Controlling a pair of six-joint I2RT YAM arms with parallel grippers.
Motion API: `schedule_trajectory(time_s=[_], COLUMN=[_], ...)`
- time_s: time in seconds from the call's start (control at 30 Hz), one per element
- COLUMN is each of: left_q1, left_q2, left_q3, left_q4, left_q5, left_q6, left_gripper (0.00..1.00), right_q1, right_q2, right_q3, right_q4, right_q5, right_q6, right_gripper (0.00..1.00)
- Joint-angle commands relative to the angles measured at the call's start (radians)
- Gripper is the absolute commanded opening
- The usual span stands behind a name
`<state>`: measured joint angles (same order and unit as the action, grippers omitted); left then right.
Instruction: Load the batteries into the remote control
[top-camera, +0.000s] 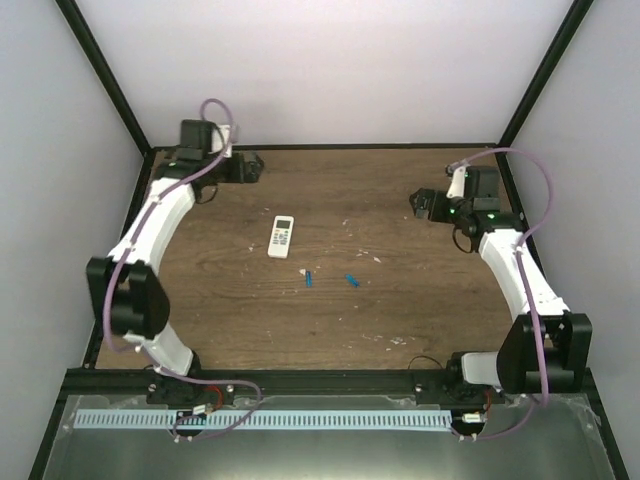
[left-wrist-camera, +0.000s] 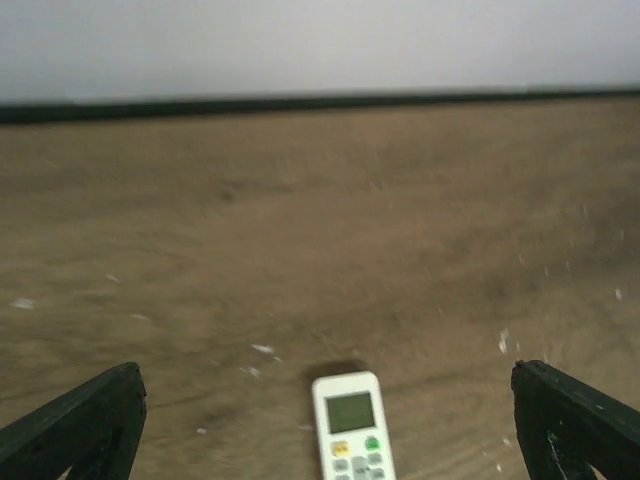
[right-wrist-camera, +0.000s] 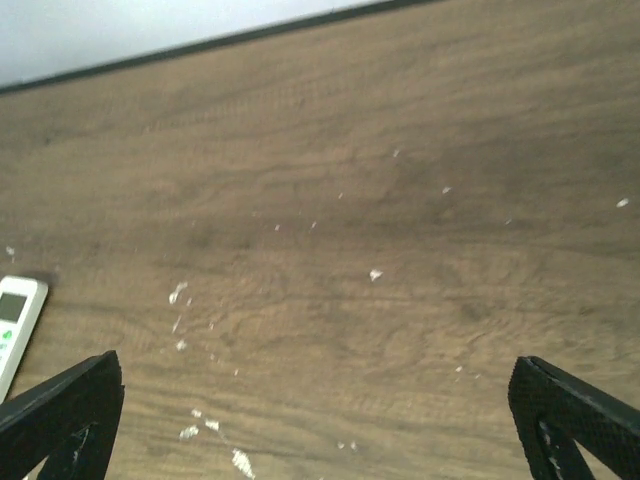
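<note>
The white remote control (top-camera: 282, 236) lies flat on the wooden table, left of centre, display side up. Two small blue batteries (top-camera: 309, 279) (top-camera: 352, 281) lie apart on the wood just in front of it. My left gripper (top-camera: 252, 166) hovers at the back left corner, open and empty; in its wrist view the remote control (left-wrist-camera: 352, 425) lies low between the wide black fingertips (left-wrist-camera: 95, 425). My right gripper (top-camera: 422, 205) is at the back right, open, with bare wood between its fingertips (right-wrist-camera: 570, 420). The remote control's edge (right-wrist-camera: 14, 325) shows at the left of the right wrist view.
Pale whitish specks (right-wrist-camera: 180, 293) are scattered over the table (top-camera: 400, 320). A black frame edge (top-camera: 330, 147) borders the table at the back, with white walls behind. A metal tray (top-camera: 330, 440) runs along the near side by the arm bases.
</note>
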<state>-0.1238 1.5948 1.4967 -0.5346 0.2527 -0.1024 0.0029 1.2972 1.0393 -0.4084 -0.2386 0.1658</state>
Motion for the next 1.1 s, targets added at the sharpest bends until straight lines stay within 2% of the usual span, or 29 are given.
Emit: schedule_trajectory(time_s=[0.0, 0.33, 0.53, 0.87, 1.07], left_q1=[-0.091, -0.227, -0.243, -0.247, -0.249], left_q2=[0.178, 0.443, 0.481, 0.534, 0.572], left_q3=[0.124, 0.247, 0.224, 0.204, 0.220], left_q4=[-0.220, -0.386, -0.388, -0.362, -0.358], left_q5=[0.015, -0.112, -0.174, -0.163, -0.208], left_q6=[0.036, 0.112, 0.082, 0.057, 0.043], left_gripper=[1.00, 1.00, 1.00, 1.00, 1.00], right_q1=[0.070, 0.143, 0.176, 0.246, 0.252], right_q2=[0.044, 0.122, 0.167, 0.235, 0.251], right_q3=[0.049, 0.053, 0.065, 0.105, 0.120], right_q4=[-0.066, -0.091, -0.098, -0.105, -0.108], right_q5=[0.026, 0.027, 0.023, 0.032, 0.033], right_q6=[0.016, 0.052, 0.063, 0.068, 0.074], right_gripper=[1.00, 1.00, 1.00, 1.00, 1.00])
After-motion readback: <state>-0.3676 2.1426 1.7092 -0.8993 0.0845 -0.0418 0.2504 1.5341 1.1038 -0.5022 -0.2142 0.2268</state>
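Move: The remote control lies roughly 6 cm back, 10 cm to the right and 26 cm below the left hand. From that hand the left battery is about 17 cm back and 16 cm right, the right battery 18 cm back and 26 cm right. The right hand has the right battery about 11 cm back, 18 cm left and 21 cm below, the left battery 10 cm farther left, and the remote 34 cm left, 1 cm ahead. Left hand sinks 22 cm and rightward to the remote, pitching down; right goes left and down towards batteries. ##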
